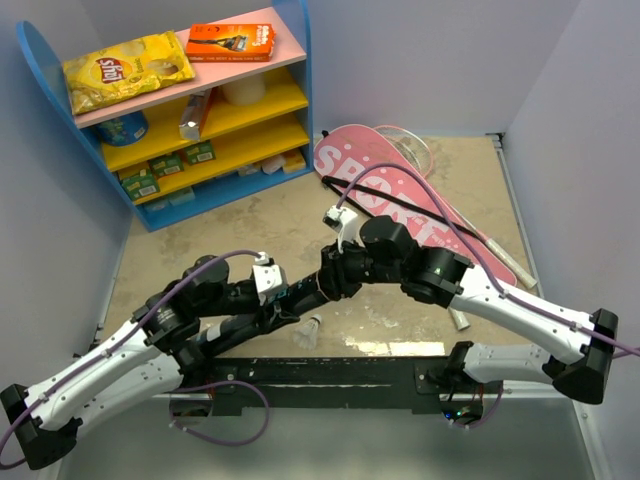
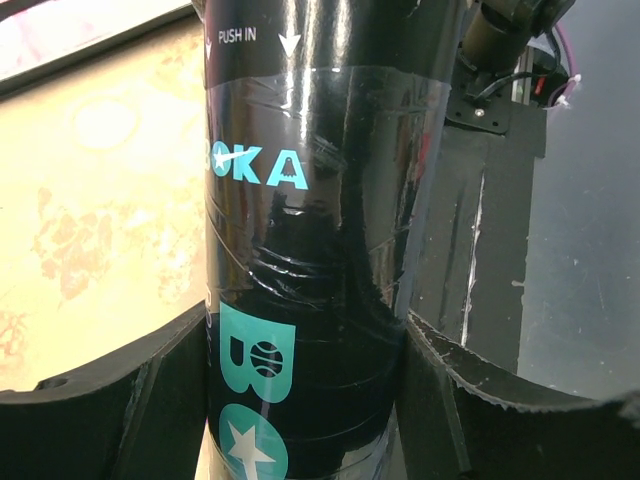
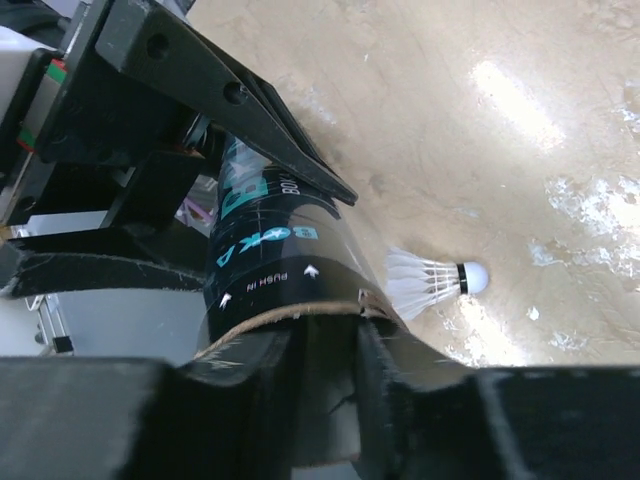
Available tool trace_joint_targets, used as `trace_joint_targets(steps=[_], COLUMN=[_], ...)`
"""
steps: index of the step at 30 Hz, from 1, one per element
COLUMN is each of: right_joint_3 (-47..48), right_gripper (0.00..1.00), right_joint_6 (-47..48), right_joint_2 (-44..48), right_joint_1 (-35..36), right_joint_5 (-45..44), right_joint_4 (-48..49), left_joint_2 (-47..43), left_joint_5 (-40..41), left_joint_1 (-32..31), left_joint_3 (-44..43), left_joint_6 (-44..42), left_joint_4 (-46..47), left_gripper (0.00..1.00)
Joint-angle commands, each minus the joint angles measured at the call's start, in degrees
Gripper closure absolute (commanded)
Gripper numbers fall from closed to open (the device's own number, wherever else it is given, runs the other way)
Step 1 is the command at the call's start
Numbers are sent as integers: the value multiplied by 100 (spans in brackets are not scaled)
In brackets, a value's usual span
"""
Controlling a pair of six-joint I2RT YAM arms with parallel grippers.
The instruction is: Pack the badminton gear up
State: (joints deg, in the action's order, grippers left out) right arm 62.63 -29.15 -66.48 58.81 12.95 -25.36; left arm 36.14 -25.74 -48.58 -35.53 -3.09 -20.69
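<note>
The long black tube [image 2: 310, 180] with teal lettering sits between the jaws of my left gripper [image 2: 305, 322], which is shut on it. In the top view this gripper [image 1: 285, 305] holds the tube [image 1: 300, 298] well above the near table. My right gripper [image 3: 335, 325] is at the tube's [image 3: 270, 260] open mouth with its fingers slightly parted; I cannot make out what lies between them. One white shuttlecock [image 3: 430, 280] lies on the table beside the tube [image 1: 312, 330]. The pink "SPORT" cover [image 1: 390, 185] lies at the back right, with the racket's pale head rim [image 1: 420, 143] showing past it.
A blue shelf unit [image 1: 290, 60] stands at the back left, holding a yellow chip bag [image 1: 125, 70], an orange box [image 1: 230, 42] and small packets. The black base rail [image 1: 330, 380] runs along the near edge. Grey walls close in on both sides.
</note>
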Motion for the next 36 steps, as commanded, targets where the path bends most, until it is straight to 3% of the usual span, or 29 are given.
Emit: trace_joint_targets(steps=[1, 9, 17, 24, 27, 36], right_joint_3=[135, 635, 1260, 1437, 1174, -153], right_gripper=[57, 36, 32, 33, 33, 36], right_joint_6=[-30, 49, 303, 980, 1227, 1272], right_joint_2=[134, 750, 962, 961, 1040, 768], right_joint_1=[105, 96, 96, 96, 96, 210], right_joint_5=[-293, -1161, -2244, -1981, -1420, -355], right_joint_4=[41, -846, -1848, -1867, -1665, -664], left_joint_2=[-116, -90, 33, 411, 517, 640], left_joint_5=[-230, -142, 94, 2227, 2817, 3266], left_joint_1=[-47, -55, -47, -38, 93, 1042], left_joint_3=[-112, -121, -147, -288, -306, -358], left_joint_6=[19, 37, 63, 265, 537, 985], left_joint_4=[961, 935, 891, 523, 478, 513], left_gripper=[100, 100, 100, 100, 100, 100])
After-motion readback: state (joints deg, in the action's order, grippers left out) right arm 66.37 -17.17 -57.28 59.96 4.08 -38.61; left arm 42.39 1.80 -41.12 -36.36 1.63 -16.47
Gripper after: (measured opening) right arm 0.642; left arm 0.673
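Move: The left gripper already holds the tube, its open mouth about 11 cm to that hand's right, 4 cm ahead and 4 cm up, right at the right fingers. The last loose shuttlecock lies some 6 cm back, 5 cm left and 20 cm below the right hand; from the left hand it is about 4 cm back, 6 cm right and 16 cm down. The bottom shelf lies roughly 35 cm ahead and 15 cm left of the left hand. Finish spreading the right fingers wide at the tube's mouth while drawing that hand up and to its right, about 8 cm up and 7 cm across, clear of the rim; then sink it some 5 cm. Keep the left grip on the tube and, once the right hand is away, swing it forward and somewhat left, about 11 cm forward, turning some 35 degrees counter-clockwise. ##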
